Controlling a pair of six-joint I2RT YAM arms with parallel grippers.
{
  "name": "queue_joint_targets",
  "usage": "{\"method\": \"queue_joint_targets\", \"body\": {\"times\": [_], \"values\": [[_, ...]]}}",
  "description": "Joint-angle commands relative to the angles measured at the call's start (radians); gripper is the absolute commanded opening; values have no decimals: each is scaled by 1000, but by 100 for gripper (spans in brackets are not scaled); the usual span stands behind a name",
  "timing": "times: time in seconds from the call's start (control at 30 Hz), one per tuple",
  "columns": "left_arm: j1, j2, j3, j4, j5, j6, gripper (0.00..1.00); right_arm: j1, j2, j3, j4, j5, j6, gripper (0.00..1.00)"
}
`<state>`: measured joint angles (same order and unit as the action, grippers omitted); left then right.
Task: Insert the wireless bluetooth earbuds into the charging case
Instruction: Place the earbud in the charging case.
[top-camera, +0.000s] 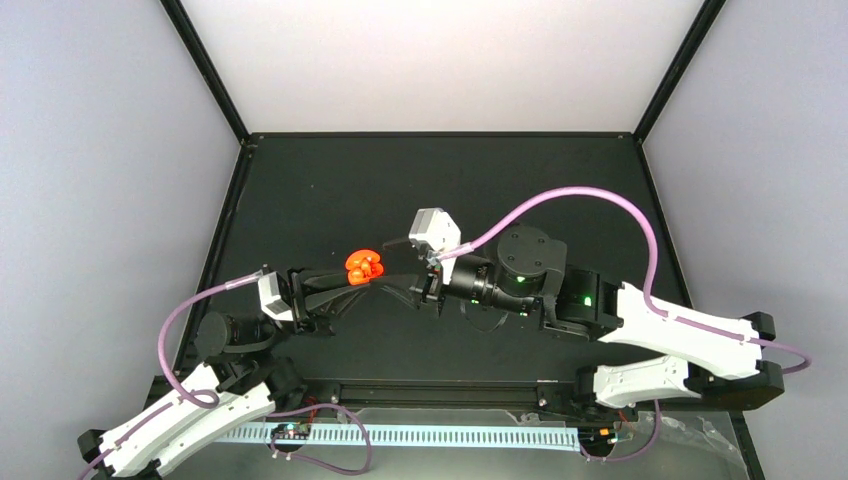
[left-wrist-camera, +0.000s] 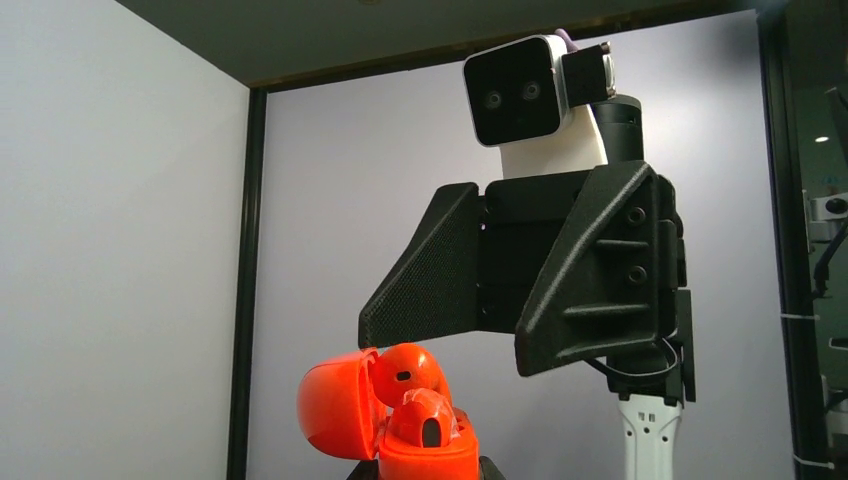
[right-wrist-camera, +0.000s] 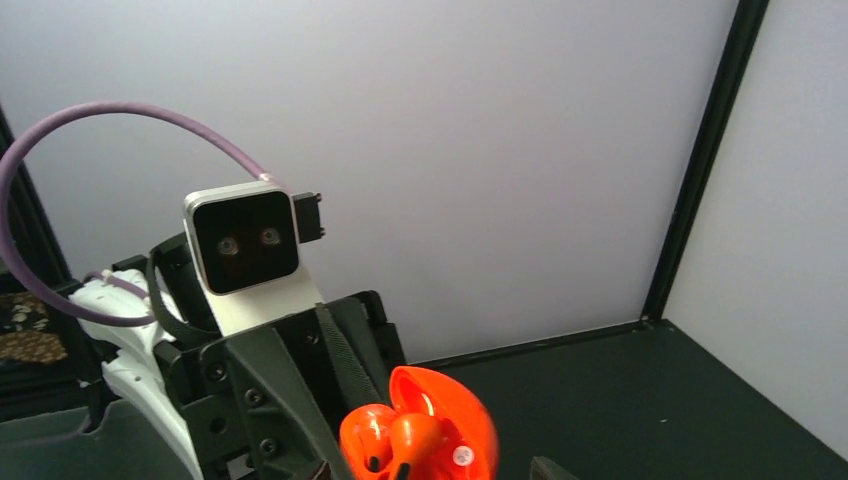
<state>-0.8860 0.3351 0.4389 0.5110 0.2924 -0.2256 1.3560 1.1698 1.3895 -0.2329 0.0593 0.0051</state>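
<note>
The red-orange charging case (top-camera: 365, 267) is held up off the table with my left gripper (top-camera: 350, 280) shut on its base. Its lid (left-wrist-camera: 335, 405) stands swung open to one side. Two red-orange earbuds (left-wrist-camera: 405, 372) (left-wrist-camera: 425, 415) sit in the case, stems down and heads sticking out of the top. My right gripper (top-camera: 405, 290) faces the case from the right, its black fingers (left-wrist-camera: 430, 270) spread apart just above and behind the buds, holding nothing. In the right wrist view the open case (right-wrist-camera: 460, 420) and buds (right-wrist-camera: 400, 440) show low between my right fingertips.
The black table (top-camera: 330, 190) lies under both arms, ringed by a black frame with pale walls behind. The purple cable (top-camera: 590, 195) loops over the right arm. The left wrist camera (right-wrist-camera: 245, 245) faces the right wrist camera (left-wrist-camera: 515, 90) at close range.
</note>
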Motion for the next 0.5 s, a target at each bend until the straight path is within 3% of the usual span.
{"method": "queue_joint_targets", "body": {"times": [0.0, 0.23, 0.47], "values": [[-5, 2, 38, 32, 11, -10, 1, -2, -36, 28, -18, 56, -5, 53], [-6, -9, 36, 27, 18, -14, 2, -1, -74, 44, -41, 92, -7, 61], [-5, -7, 34, 23, 48, -23, 1, -2, -83, 115, -146, 113, 4, 76]]}}
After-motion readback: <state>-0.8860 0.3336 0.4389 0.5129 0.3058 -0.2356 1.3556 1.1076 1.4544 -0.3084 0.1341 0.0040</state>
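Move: The open orange charging case is pinched in the left fingertips, about 1 cm to the right of the left hand point and 1 cm above it. From the empty right hand the case is straight left, about 4 cm away and 2 cm lower. The two earbuds in it are about 4 cm left, 1 cm back and 1 cm below the right hand; the raised lid is about 4 cm left, 1 cm ahead and 2 cm below. Draw the right gripper away from the open case, already clear of the earbuds: back it off to the right and up together, some 3.5 cm right and about as much up, rising faster towards the end, and spread its half-open fingers wider as it goes. Keep the left gripper still, its hold on the case unchanged. ##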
